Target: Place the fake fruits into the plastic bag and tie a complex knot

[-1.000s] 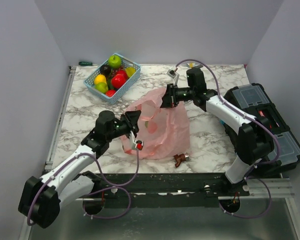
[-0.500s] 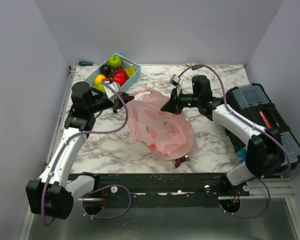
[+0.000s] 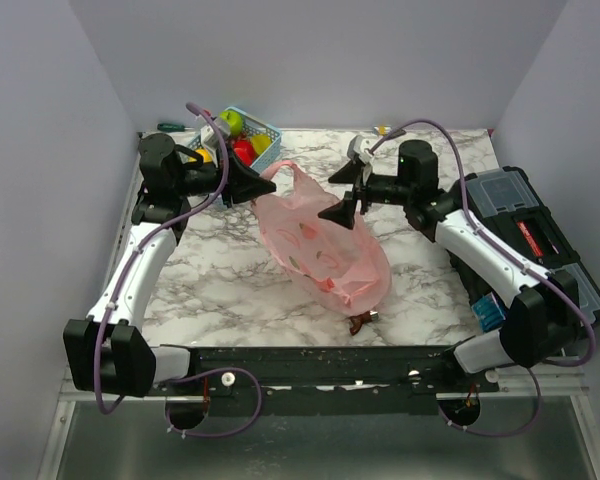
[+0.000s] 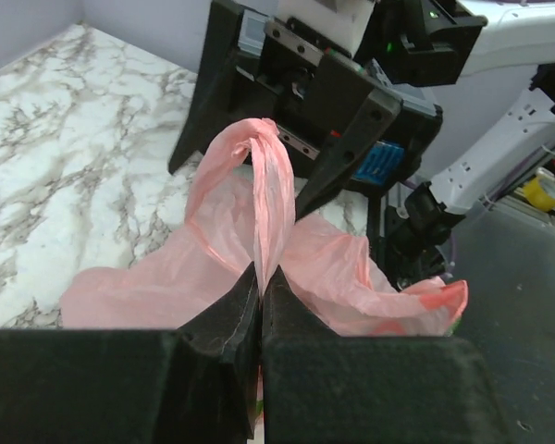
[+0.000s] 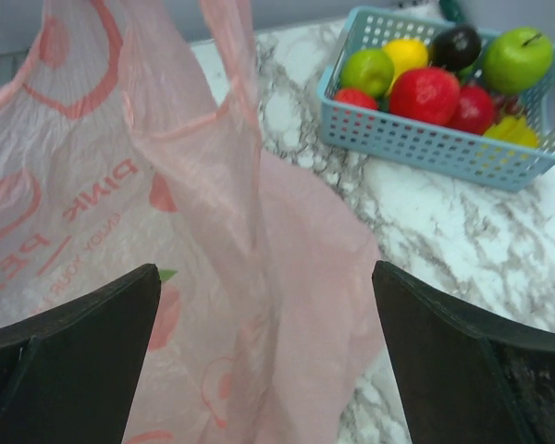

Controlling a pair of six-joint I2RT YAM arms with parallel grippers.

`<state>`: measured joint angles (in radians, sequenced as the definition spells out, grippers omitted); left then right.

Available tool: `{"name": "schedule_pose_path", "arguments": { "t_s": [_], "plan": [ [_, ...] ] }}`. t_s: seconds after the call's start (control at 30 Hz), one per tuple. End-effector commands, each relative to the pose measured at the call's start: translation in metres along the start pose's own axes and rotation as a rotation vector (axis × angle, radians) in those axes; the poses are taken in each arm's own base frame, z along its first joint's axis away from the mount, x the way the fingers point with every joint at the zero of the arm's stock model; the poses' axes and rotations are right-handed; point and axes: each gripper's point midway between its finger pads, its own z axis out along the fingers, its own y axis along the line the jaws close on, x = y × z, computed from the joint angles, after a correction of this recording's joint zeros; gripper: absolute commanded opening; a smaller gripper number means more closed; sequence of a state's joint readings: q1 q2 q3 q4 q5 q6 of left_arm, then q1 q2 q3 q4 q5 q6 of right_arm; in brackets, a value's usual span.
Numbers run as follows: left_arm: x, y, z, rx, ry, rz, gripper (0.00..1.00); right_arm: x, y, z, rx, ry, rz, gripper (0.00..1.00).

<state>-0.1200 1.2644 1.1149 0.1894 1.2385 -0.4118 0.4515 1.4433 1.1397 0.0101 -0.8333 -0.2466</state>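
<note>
The pink plastic bag (image 3: 325, 250) lies mid-table, one loop handle (image 4: 259, 176) pulled up toward the back left. My left gripper (image 3: 268, 190) is shut on that handle, its pads (image 4: 261, 277) pinching the twisted pink strip. My right gripper (image 3: 337, 195) hovers open just right of the handle; its fingers (image 5: 74, 342) stand wide apart, with bag film (image 5: 259, 240) lying below the gap, not gripped. The fake fruits, green (image 5: 516, 57), red (image 5: 430, 92), yellow (image 5: 405, 54) and dark (image 5: 456, 44), sit in the blue basket (image 3: 265, 130). No knot shows.
The basket (image 5: 425, 148) stands at the back left, just behind my left gripper. A black toolbox (image 3: 525, 235) fills the right edge. A small brown object (image 3: 360, 322) lies by the front edge below the bag. A screwdriver (image 3: 170, 127) rests at the far left corner.
My left arm swung toward the back left, shut on the bag handle and stretched it out. My right gripper opened and let go of the bag. The bag shifted and flattened.
</note>
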Motion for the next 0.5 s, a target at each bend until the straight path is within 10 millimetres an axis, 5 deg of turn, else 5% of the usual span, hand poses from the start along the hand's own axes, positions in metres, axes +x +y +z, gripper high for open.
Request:
{"name": "schedule_pose_path", "arguments": {
  "t_s": [0.0, 0.17, 0.47],
  "plan": [
    [-0.007, -0.024, 0.002, 0.14, 0.049, -0.017, 0.0, -0.05, -0.011, 0.005, -0.01, -0.106, -0.128, 1.0],
    [-0.012, -0.03, 0.006, 0.194, 0.073, -0.012, 0.0, -0.069, 0.001, 0.018, -0.121, -0.142, -0.21, 1.0],
    [-0.019, -0.036, 0.016, 0.262, 0.104, -0.012, 0.0, -0.056, 0.041, 0.06, -0.272, -0.104, -0.299, 1.0]
  ]
}}
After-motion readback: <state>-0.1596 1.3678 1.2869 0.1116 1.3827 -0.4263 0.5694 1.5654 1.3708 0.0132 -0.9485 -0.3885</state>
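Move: The bag's twisted strap arches out of the shut left fingers, its hump roughly 7 cm to the open right hand's left, about level fore and aft and 7 cm above it. From the left hand the hump is about 5 cm right, 3 cm ahead and 1 cm below. From the right hand, the bag's body hangs some 9 cm back, straight below by about 15; the fruit basket is 18 cm ahead, 27 left, 21 below. The right hand, fingers already wide open and pointing to the robot's left, first rises about 6 cm, then swings some 6 cm left towards the left hand with a slight draw back and dip at the end, turning about 15 degrees counter-clockwise and rolling about as much, so that its open fingers come to straddle the twisted strap without closing. The left hand keeps its shut grip on the strap and eases it up about 2 cm and a little to the right and back, turning some 10 degrees clockwise, so that the two hands draw together. ##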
